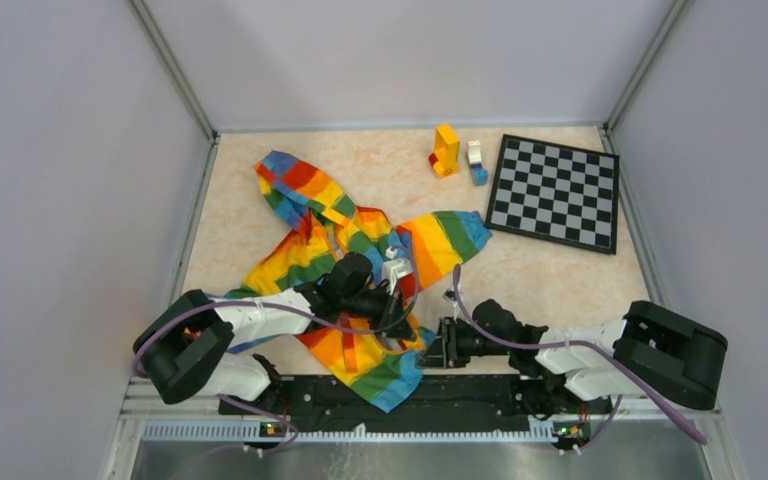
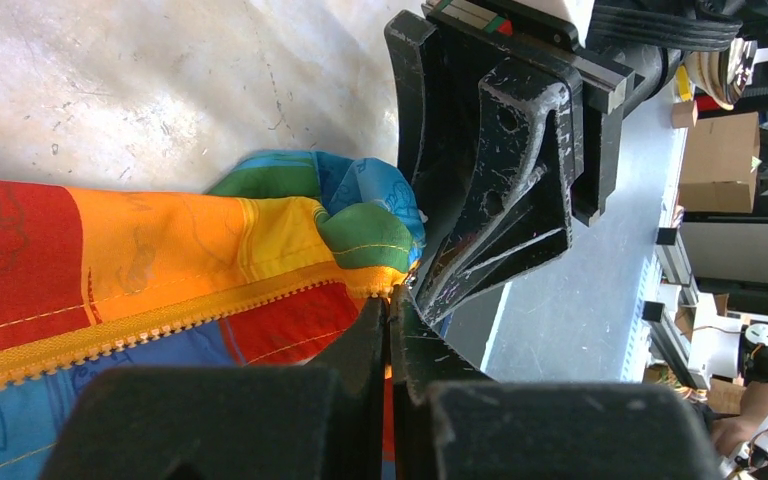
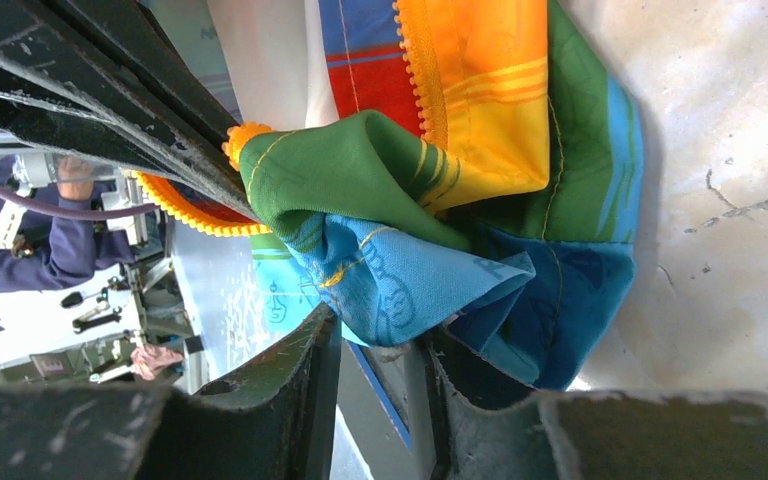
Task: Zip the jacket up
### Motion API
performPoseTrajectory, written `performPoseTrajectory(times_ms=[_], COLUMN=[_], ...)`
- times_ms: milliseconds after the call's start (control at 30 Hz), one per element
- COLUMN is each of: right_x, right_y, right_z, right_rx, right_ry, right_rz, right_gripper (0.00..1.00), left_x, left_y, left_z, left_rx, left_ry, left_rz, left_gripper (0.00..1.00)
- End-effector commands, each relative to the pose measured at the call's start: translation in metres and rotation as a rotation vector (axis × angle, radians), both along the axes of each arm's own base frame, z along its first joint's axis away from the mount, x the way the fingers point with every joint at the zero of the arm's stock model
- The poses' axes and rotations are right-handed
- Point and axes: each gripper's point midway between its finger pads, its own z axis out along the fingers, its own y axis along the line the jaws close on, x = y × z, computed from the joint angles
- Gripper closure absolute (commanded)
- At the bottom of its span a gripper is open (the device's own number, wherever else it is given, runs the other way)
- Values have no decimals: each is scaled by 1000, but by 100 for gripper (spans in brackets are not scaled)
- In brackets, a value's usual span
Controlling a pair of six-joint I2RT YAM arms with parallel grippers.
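The rainbow-striped jacket (image 1: 345, 240) lies crumpled on the beige table, its lower hem hanging over the near edge. My left gripper (image 1: 401, 322) is shut on the end of the orange zipper strip (image 2: 160, 325) at the hem; in the left wrist view the left gripper (image 2: 392, 305) has its jaws pressed together on the tape. My right gripper (image 1: 432, 345) faces it from the right. In the right wrist view the right gripper (image 3: 382, 335) is open, with a fold of the blue hem (image 3: 410, 285) lying at its fingertips. The zipper slider is hidden.
A black-and-white checkerboard (image 1: 555, 190) lies at the back right. An orange toy block (image 1: 446, 150) and a white-and-blue one (image 1: 476, 162) stand beside it. Grey walls close in the table on three sides. A black rail (image 1: 460, 395) runs along the near edge.
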Motion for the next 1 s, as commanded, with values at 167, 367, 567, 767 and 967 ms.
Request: performPoseTrajectory(times_ms=[167,367,567,767,967], right_x=[14,15,24,20,18], right_y=[10,-13,-26,-36,-38], right_z=[7,-12,-6,-10,-13], right_rx=[7,-62,-44,-62,-44], right_ry=[-19,9,-45,-55,-70], right_rz=[-75,-165,-247,-250,-241], right_gripper=[94,100,100,100,100], left_x=[3,7,10,20,21], left_y=[-5,-3,1,5,4], left_z=[15,9,1,2,11], left_rx=[-59,-29,10,37,16], left_ry=[-39,-35,-23,-60,-69], left_rz=[-10,17,52,109,110], left_gripper=[100,100,100,100,100])
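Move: The right hand's part-open fingers already stand around the bunched blue hem corner, whose middle is about 1 cm to their left, level and at the same height. The zip edge pinched by the left hand is some 5 cm ahead, 4 cm left and 3 cm higher; the flat hem on the table is roughly 5 cm ahead, 1 cm left, 3 cm lower. From the left hand the hem corner lies about 5 cm back, 3 cm right and 3 cm below. Staying nearly in place at first, the right hand shuts its fingers on the blue hem corner, then draws it right about 3 cm and forward about 2 cm, away from the left fingers, while turning some 15 degrees clockwise. The left hand keeps its pinch on the zip edge and late on eases forward by about 1.5 cm. ##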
